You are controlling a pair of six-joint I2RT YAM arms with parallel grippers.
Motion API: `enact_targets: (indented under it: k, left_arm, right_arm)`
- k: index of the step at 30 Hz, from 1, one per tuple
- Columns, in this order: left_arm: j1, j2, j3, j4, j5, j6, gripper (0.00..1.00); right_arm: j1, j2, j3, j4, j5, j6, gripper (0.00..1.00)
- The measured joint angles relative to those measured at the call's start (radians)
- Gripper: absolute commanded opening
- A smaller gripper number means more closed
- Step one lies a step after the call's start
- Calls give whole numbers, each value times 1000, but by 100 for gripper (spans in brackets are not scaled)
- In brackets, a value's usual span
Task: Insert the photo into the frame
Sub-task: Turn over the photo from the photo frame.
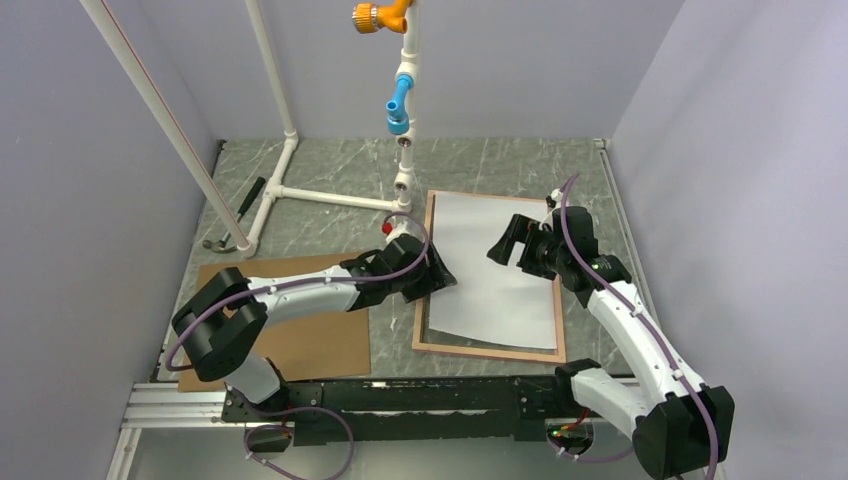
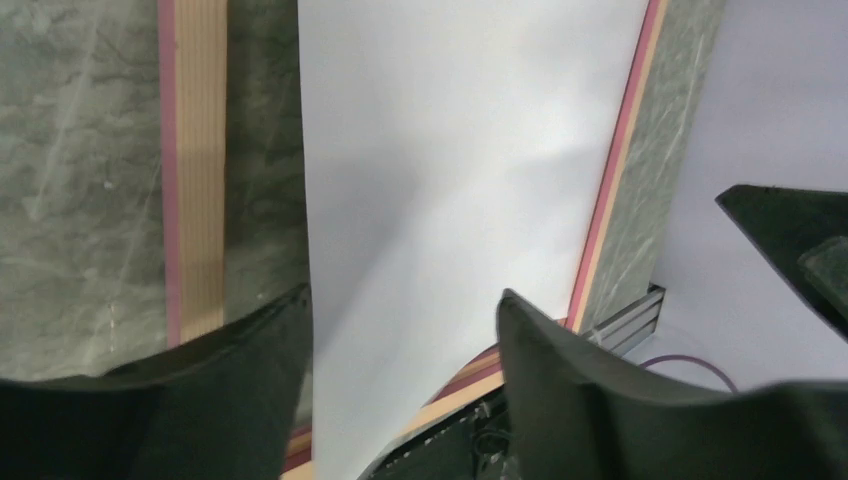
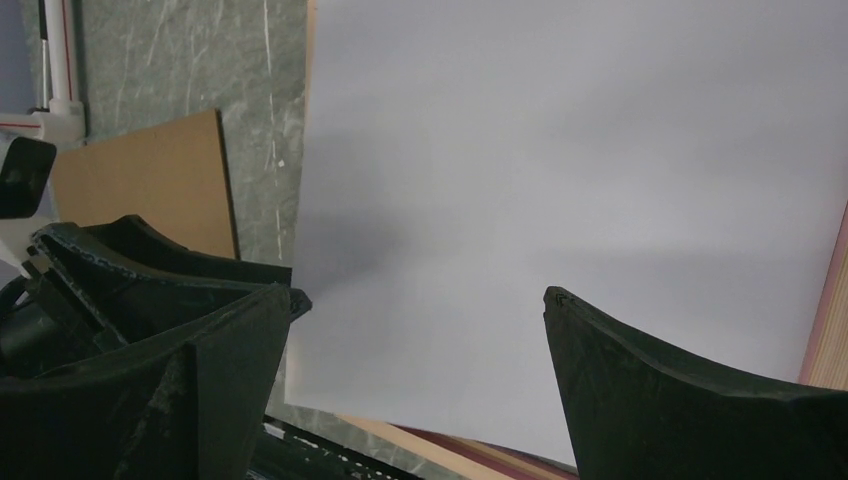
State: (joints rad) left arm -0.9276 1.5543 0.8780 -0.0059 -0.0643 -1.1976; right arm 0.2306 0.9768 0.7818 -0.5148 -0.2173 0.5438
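The frame [image 1: 430,300] lies flat on the table at centre right, tan wood side up with a thin pink edge. The photo [image 1: 495,270] lies on it with its plain white back up, slightly askew. My left gripper [image 1: 441,273] is at the photo's left edge, open. In the left wrist view its fingers [image 2: 560,370] stand apart over the white photo [image 2: 450,180], whose left edge runs beside the left one, with the frame's rail [image 2: 200,150] further left. My right gripper [image 1: 505,245] hovers open above the photo [image 3: 560,150], holding nothing.
A brown backing board [image 1: 290,330] lies under the left arm. A white pipe stand [image 1: 330,197] with blue and orange fittings rises at the back. A dark-handled tool [image 1: 240,215] lies at the back left. Grey walls close in on three sides.
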Motion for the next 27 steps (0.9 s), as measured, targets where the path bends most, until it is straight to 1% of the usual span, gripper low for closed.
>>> enact_targets:
  k: [1,2,5,8,11,14,17,20,22,27]
  left_arm:
    - [0,2,10,-21,-1,14,96]
    - [0,3,20,-45,-2,27,99]
    - [0,11,75,-130,-10,77,99]
    - [0,31,160,-217,-22,148,100]
    - [0,36,232,-301,-57,219,99]
    - [2,34,255,-363,-110,275,99]
    - [21,19,237,-422,-143,314,100]
    - [92,-48,152,-448,-143,346,100]
    - [165,-105,84,-455,-138,362,99]
    - [400,-249,-91,-483,-124,410,97]
  right_arm:
    - [0,5,0,0,-1,-1,99]
    - [0,10,0,0,-1,-1,99]
    - [0,19,0,0,-1,-2,99]
    - [0,27,0,0,-2,-2,99]
    - [0,42,0,0,-2,-2,99]
    - [2,70,0,1,-5,-2,99]
    - [18,103,0,7,-13,-1,100]
    - [78,158,5,27,-9,0,100]
    - [136,206,23,31,0,4,100]
    - [346,414,155,103,6,34,100]
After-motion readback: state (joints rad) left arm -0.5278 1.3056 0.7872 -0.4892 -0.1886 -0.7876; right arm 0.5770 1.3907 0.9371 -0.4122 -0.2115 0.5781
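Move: The left hand, fingers half open over the photo's left side, has the brown backing board's middle about 34 cm to its left, 8 cm back and 9 cm below; the photo's middle is some 9 cm to its right, 2 cm ahead. From the right hand, that board lies roughly 46 cm left and 8 cm back, 15 cm down, the photo's middle about 3 cm left and level with it, and the frame's left rail some 17 cm left, level with it. Leftward go both arms, leaving the photo. The left hand first hovers while its fingers spread from half to wide open, rises a couple of centimetres, then sweeps about 20 cm left over the frame's rail to above the backing board's right part, sinking as it goes and rolling some 30 degrees, left side up. The right hand, still wide open, eases down, then swings left across the photo to near the frame's left rail, turning counter-clockwise. ##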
